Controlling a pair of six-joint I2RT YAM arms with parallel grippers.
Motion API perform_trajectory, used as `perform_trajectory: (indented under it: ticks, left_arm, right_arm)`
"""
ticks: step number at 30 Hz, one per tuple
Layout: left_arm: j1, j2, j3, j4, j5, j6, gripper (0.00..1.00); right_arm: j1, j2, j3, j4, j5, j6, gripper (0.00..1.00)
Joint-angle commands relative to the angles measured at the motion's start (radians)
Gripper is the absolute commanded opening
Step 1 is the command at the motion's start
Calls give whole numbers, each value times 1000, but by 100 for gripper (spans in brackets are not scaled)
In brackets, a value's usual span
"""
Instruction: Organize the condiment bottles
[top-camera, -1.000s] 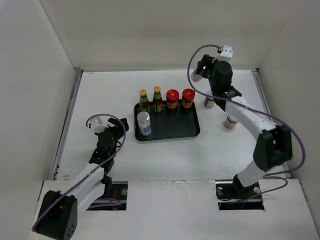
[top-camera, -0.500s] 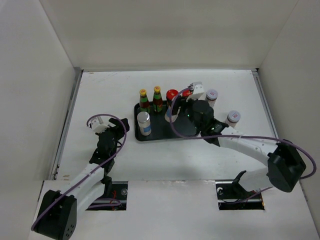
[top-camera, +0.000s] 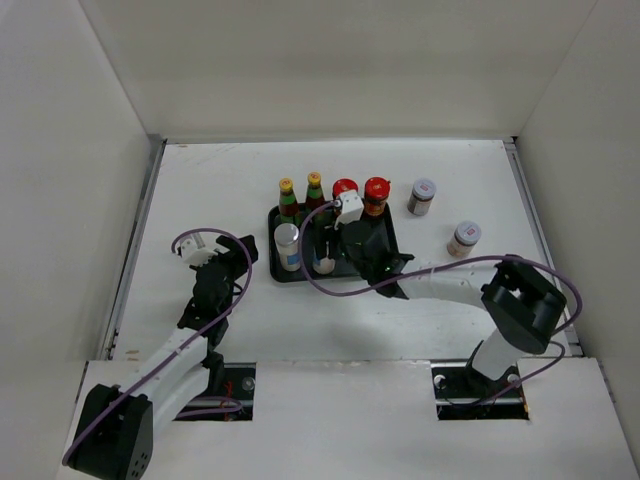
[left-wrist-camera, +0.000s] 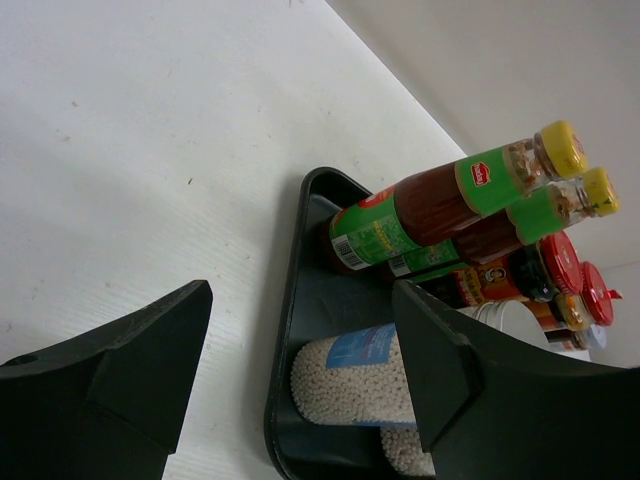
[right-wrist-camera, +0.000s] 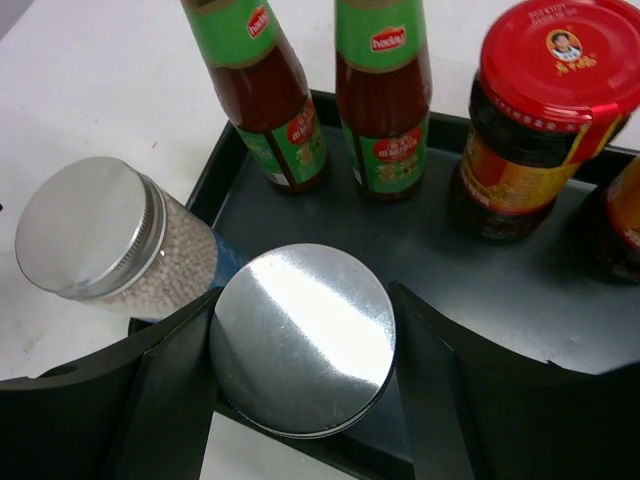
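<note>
My right gripper (top-camera: 325, 258) is shut on a white grey-lidded shaker jar (right-wrist-camera: 303, 340) and holds it over the front left of the black tray (top-camera: 375, 262). A second shaker jar (top-camera: 288, 246) stands just to its left in the tray, also in the right wrist view (right-wrist-camera: 90, 240). Two yellow-capped sauce bottles (top-camera: 287, 198) (top-camera: 315, 192) and two red-lidded amber jars (top-camera: 345, 192) (top-camera: 376, 193) line the tray's back edge. Two more shaker jars (top-camera: 423, 196) (top-camera: 465, 238) stand on the table to the right. My left gripper (top-camera: 225, 255) is open and empty, left of the tray.
The white table (top-camera: 200, 180) is walled on the left, back and right. In the left wrist view the tray's corner (left-wrist-camera: 300, 330) lies between my open fingers (left-wrist-camera: 150, 340), with the shaker jar (left-wrist-camera: 370, 380) and the sauce bottles (left-wrist-camera: 450, 195) beyond.
My right arm has swung from the back right of the table to the tray's front left, carrying a shaker jar. The left arm has not moved.
</note>
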Motion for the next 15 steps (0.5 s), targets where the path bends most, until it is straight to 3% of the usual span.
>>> perform_trajectory:
  ticks: [1,7,11,15]
  left_arm:
    - [5,-12,0,45,1,4,72]
    - [5,-18,-3,42,-4,7,72]
    - [6,-15,0,42,4,8,72]
    - [7,7,-1,51,4,2,72]
  right_arm:
    - [20,23,75,140,55,-12,53]
    - [29,95,131,141,78,-18,58]
    - [33,107,135,130,80,-18,83]
    - [38,35,110,101,66,-18,96]
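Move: The silver-lidded jar is in my right fingers, its middle about 4 cm below them; the tray spot it goes to is some 2 cm left and 1 cm ahead. The blue-labelled jar stands about 9 cm left, 1 ahead; the nearer sauce bottle 13 ahead, 2 left, the outer one 11 ahead, 9 left; the red-lidded jar 13 ahead, 5 right. From my left hand, that spot is some 19 cm right, 2 ahead. With the silver-lidded jar still between my right fingers and already down at the tray, I slide it left and slightly forward, about 3 cm in all, to close up on the blue-labelled jar. My height hardly changes; as that travel ends I spread the fingers and let the jar go, without backing off yet. ##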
